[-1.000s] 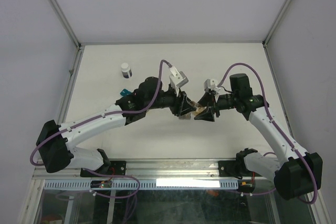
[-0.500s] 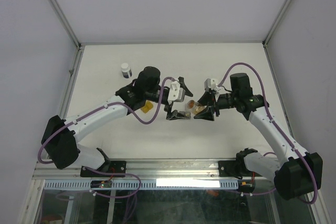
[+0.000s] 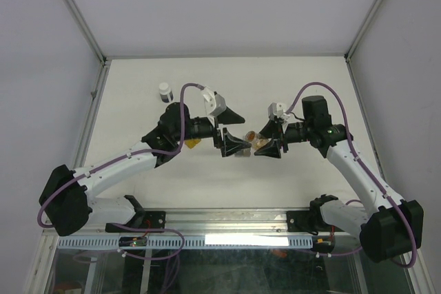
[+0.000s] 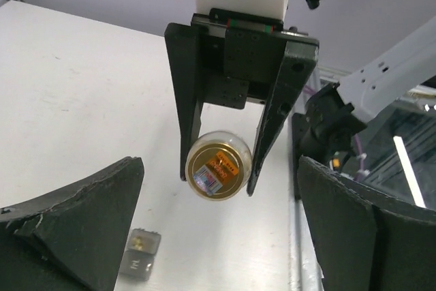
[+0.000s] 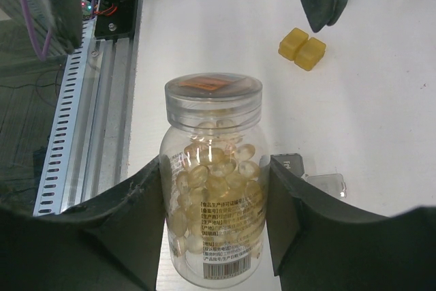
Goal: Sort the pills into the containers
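A clear pill bottle point(image 5: 214, 195), full of pale yellow capsules and with its cap on, stands between the fingers of my right gripper point(image 5: 216, 168), which is shut on it. From above the bottle point(image 3: 253, 137) hangs well above the table in the right gripper point(image 3: 266, 140). My left gripper point(image 3: 239, 131) faces its cap, open and apart from it. In the left wrist view the bottle's cap point(image 4: 218, 167) sits ahead of the left gripper point(image 4: 218, 236). A gray container point(image 4: 139, 253) lies below, lid open point(image 5: 325, 184). An amber-yellow container point(image 5: 302, 48) lies farther left.
A small white bottle with a dark base point(image 3: 165, 91) stands at the back left of the table. The amber-yellow container point(image 3: 192, 144) lies beside the left arm. The metal rail point(image 3: 227, 219) runs along the table's near edge.
The left gripper was closed around the bottle's cap end; it has opened wide and drawn back to the left. The right gripper and bottle have stayed in place.
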`<control>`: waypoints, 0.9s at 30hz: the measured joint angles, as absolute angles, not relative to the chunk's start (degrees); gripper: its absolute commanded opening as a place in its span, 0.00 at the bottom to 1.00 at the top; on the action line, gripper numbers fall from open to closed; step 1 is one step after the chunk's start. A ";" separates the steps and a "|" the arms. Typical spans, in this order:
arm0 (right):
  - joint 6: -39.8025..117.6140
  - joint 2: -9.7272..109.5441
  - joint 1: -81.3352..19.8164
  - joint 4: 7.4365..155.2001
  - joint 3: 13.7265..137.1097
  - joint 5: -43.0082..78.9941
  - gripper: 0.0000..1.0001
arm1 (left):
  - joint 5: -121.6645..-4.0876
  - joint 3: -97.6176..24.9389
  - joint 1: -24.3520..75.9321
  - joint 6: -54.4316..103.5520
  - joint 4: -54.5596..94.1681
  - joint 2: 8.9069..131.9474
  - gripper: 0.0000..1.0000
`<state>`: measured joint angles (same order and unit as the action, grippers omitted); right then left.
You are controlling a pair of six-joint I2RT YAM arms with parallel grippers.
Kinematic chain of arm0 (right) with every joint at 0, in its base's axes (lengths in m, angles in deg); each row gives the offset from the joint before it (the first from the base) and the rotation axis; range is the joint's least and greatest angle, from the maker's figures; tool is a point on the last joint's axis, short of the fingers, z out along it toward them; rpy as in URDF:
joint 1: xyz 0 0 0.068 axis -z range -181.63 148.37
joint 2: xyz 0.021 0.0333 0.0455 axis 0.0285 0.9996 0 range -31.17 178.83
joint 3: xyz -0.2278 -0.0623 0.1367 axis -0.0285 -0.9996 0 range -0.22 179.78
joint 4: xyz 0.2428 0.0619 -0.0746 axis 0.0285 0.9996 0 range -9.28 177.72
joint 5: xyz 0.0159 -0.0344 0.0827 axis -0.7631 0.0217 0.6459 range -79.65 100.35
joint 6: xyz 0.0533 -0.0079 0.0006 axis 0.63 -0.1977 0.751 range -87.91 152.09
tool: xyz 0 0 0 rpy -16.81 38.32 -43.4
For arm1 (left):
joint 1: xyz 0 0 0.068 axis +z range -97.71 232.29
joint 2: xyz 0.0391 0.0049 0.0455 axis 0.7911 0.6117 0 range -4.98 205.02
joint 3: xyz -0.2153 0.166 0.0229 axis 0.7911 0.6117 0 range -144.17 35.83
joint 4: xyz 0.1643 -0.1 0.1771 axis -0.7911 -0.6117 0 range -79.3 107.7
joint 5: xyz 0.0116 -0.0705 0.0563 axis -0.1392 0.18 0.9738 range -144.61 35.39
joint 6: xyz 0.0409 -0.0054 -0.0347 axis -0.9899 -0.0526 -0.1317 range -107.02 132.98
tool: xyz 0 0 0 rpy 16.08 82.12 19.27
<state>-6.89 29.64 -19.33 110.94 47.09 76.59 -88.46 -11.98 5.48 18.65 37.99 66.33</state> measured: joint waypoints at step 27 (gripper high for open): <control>-6.61 29.64 -19.09 110.81 47.12 75.85 0.04 | -74.65 -18.65 -1.03 29.82 25.10 71.71 0.00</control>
<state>-6.61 29.64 -19.09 110.81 47.12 75.85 -74.65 -18.65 -1.03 29.82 25.10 71.71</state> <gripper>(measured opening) 0.545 0.304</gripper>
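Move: The cap of the pill bottle faces the wide-open left gripper, about 3 cm to its right and 3 cm below, level with it fore and aft. The bottle's body, held in the right gripper, lies some 7 cm right, 6 cm down and 1 cm back. On the table some 18 cm below are the grey containers, about 4 cm ahead, and the yellow container, 8 cm ahead and 16 cm left. From the right gripper the cap is about 4 cm left, 1 cm ahead and 3 cm above. Bring the left gripper down and to the right, about 4 cm in all, onto the cap, rolling it some 20 degrees about its pointing direction so its top tips forward. Close the fingers from wide open during the approach until they pinch the cap from both sides. Keep the right gripper still, holding the bottle. ##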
